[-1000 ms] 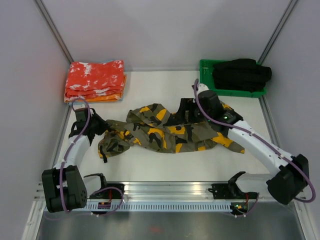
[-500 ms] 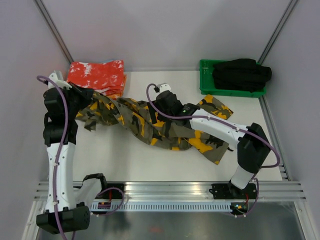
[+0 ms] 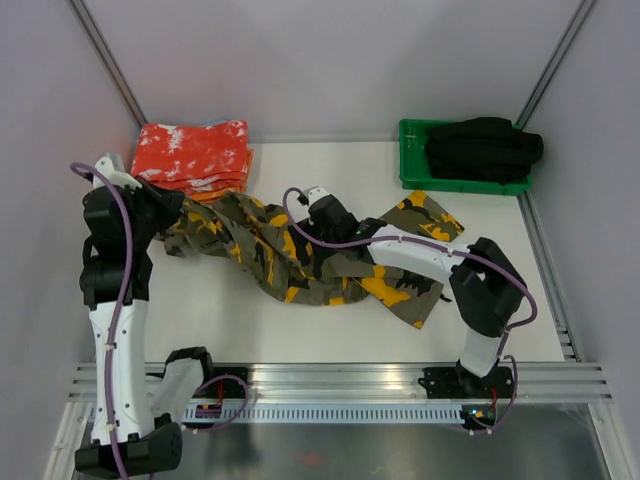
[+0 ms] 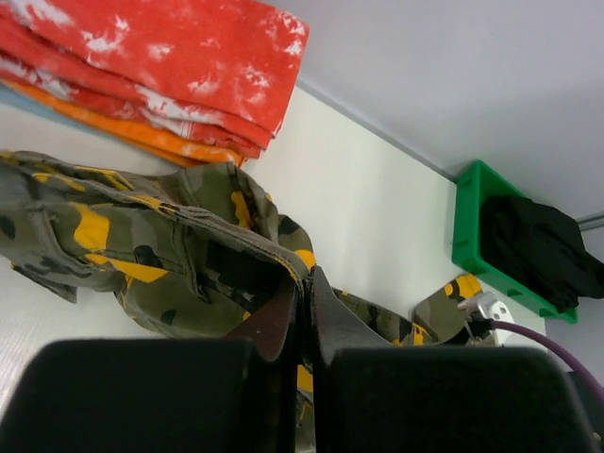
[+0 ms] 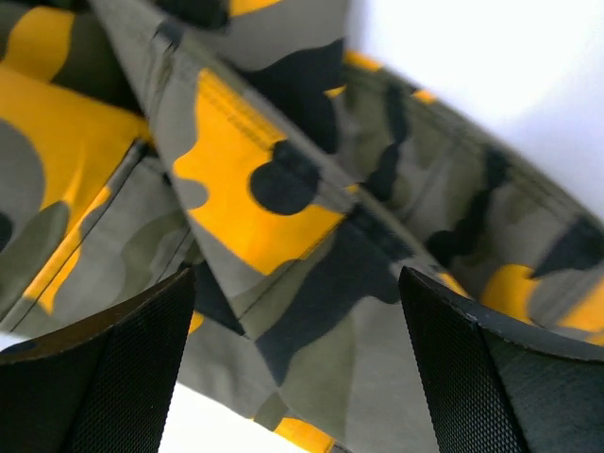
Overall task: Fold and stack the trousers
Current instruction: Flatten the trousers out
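The camouflage trousers (image 3: 270, 250) lie crumpled and stretched across the table, from the left wall toward the green tray. My left gripper (image 3: 172, 208) is at their left end, shut on a hem edge; in the left wrist view the fingertips (image 4: 304, 294) pinch a fold of the trousers (image 4: 142, 255). My right gripper (image 3: 312, 232) hovers over the middle of the garment. In the right wrist view its jaws (image 5: 297, 373) stand wide open, with the trousers (image 5: 283, 189) close below and nothing between the pads.
A folded stack of red-orange speckled cloths (image 3: 190, 160) lies at the back left, just behind my left gripper. A green tray (image 3: 412, 160) at the back right holds a black garment (image 3: 482, 148). Walls close in on the left, right and back.
My left gripper closed on the trousers' left end and pulled it up and left toward the red-orange stack. My right arm moved slightly left and down over the middle of the garment.
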`<state>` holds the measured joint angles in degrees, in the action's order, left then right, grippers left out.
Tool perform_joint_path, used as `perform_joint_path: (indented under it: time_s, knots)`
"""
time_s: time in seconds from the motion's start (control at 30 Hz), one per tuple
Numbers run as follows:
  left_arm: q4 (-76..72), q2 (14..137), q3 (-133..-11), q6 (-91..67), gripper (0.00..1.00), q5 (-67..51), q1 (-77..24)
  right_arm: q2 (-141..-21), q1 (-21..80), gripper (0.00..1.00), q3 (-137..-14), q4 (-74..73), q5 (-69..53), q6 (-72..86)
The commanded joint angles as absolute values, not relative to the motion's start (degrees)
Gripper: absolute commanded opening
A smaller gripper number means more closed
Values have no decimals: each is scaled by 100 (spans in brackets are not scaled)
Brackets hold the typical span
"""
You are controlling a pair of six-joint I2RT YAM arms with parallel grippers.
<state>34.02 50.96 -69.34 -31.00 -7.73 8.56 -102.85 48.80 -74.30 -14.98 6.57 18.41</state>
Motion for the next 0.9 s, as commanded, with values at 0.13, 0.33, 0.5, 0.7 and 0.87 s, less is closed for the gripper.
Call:
perform_joint_path:
  time_s: [0.13, 0.33, 0.5, 0.7, 0.87]
  knots:
    - [3857, 4009, -5977, -3665, 2, -319, 861, -10818, 4895, 97, -7462, -1142, -203, 1381]
    - [4614, 3832, -6222, -3542, 2, 140, 861, -11109, 4887, 72, -7506, -1336, 649, 1266]
    - [5097, 3718, -6100, -3682, 2, 62, 861, -11048, 4799, 0, -7681, -1713, 1774, 1318]
    - [5660, 3333, -5425, -4148, 2, -359, 861, -10513, 4044, 0, -8542, -2249, 1828, 1136]
    - [5967, 3059, -4616, -4789, 2, -624, 852, -10643, 3701, 0, -9772, -2469, 1749, 475]
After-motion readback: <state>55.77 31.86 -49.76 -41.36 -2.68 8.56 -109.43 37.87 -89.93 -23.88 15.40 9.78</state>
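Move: The right hand, open, hangs over the middle of the trousers; the cloth it will shut on lies roughly straight below, about 7 cm down. From it the red stack is about 27 cm left and 16 ahead, the green bin some 34 cm right and 17 ahead. The left hand already holds the trousers' waist end high up; the bare near-left table it heads for is about 13 cm back and 33 down, the red stack 16 cm ahead and 28 down. The right hand sinks about 6.5 cm onto the trousers, shuts its open fingers on a layer of the cloth, then drags it forward about 11 cm and a smaller way right, rising some 10 cm from its lowest point towards the far side of the table. Meanwhile the left hand keeps its pinch on the waist end and brings it down about 14 cm and back about 11, away from the red stack, the fingers tipping down some 20 degrees. ##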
